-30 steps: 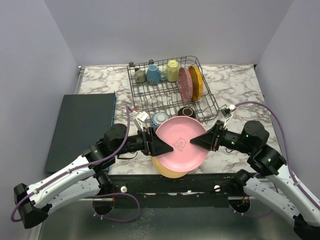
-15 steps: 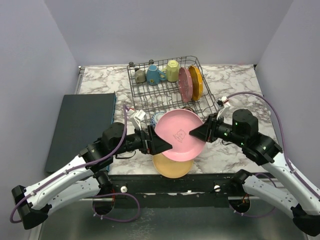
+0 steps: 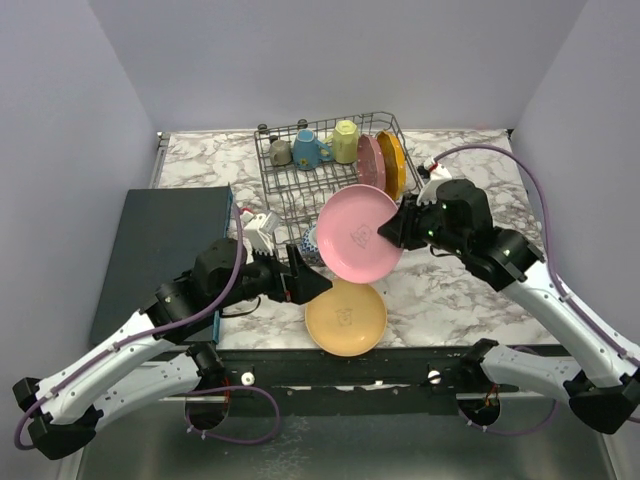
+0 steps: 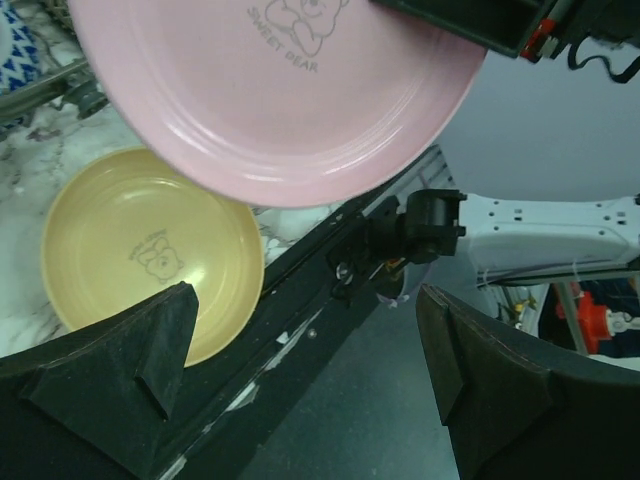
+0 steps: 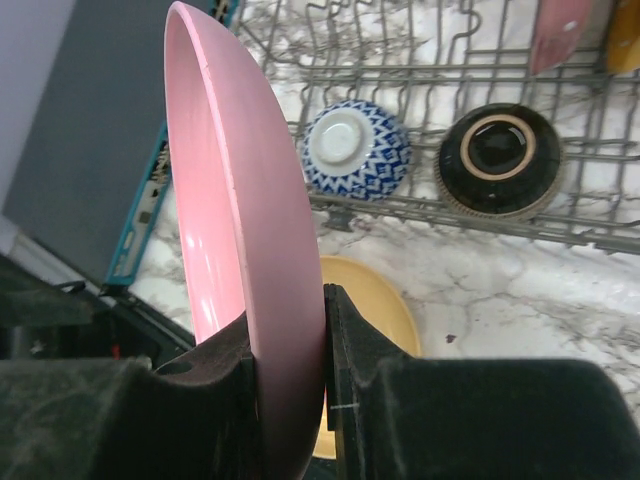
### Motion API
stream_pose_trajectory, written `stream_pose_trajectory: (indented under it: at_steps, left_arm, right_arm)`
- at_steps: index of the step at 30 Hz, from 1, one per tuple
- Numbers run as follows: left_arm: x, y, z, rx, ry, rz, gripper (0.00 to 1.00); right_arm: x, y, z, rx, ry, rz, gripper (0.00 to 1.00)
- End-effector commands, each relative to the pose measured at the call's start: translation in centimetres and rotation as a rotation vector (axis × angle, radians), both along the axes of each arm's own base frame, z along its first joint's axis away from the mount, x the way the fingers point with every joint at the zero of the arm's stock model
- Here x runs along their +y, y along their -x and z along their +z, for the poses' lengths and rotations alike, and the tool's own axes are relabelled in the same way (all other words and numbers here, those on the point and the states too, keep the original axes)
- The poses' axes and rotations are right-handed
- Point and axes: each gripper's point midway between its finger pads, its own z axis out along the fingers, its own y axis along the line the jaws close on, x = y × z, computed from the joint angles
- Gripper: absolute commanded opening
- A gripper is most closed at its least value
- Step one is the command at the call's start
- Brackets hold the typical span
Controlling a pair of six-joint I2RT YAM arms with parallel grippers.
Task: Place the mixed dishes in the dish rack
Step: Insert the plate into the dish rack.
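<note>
My right gripper is shut on the rim of a pink plate, holding it tilted on edge above the table just in front of the dish rack. In the right wrist view the pink plate sits pinched between both pads, at the right gripper. My left gripper stands open and empty to the plate's lower left; its fingers frame only the table edge. A yellow plate lies flat near the front edge. A blue patterned bowl and a brown bowl sit upside down in the rack's front row.
In the rack's back row stand a grey mug, a blue mug, a yellow mug, a pink dotted plate and an orange plate. A dark flat mat lies to the left.
The left gripper let go of the pink plate, opened wide and drew back left. The right gripper carried the plate toward the rack, uncovering the yellow plate.
</note>
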Motion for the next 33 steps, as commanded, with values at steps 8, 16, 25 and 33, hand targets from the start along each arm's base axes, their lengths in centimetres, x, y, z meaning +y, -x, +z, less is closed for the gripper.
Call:
stream_pose_trajectory:
  at_steps: [8, 16, 25, 33]
  left_arm:
    - [4.9, -2.2, -0.4, -0.130, -0.221, 0.165, 0.99]
    - [6.0, -2.5, -1.0, -0.169, -0.252, 0.195, 0.99]
    - [6.8, -2.4, -1.1, -0.219, -0.270, 0.194, 0.99]
    - [7.1, -2.4, -3.1, -0.215, -0.295, 0.193, 0.99]
  right_arm:
    - [-0.5, -5.9, 3.6, -0.121, 0.127, -0.151, 0.01]
    - [0.4, -9.4, 4.8, -0.131, 0.188, -0.222, 0.01]
    - [1.4, -13.3, 4.7, -0.147, 0.317, -0.303, 0.01]
    - [1.9, -16.2, 3.3, -0.146, 0.425, -0.354, 0.01]
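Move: The right hand grips the plain pink plate's rim; the rack's free slots lie about 23 cm ahead, 8 cm left and 13 cm below. Beside them, the spotted pink plate is 23 cm ahead and 1 cm left, while the black bowl is 11 cm ahead, 1 cm left and 15 cm below. From the empty left hand, the slots are some 33 cm ahead, 8 cm right and 12 cm below. Right hand carries the gripped plate some 15 cm forward over the rack, turning clockwise; left hand retreats leftward. ##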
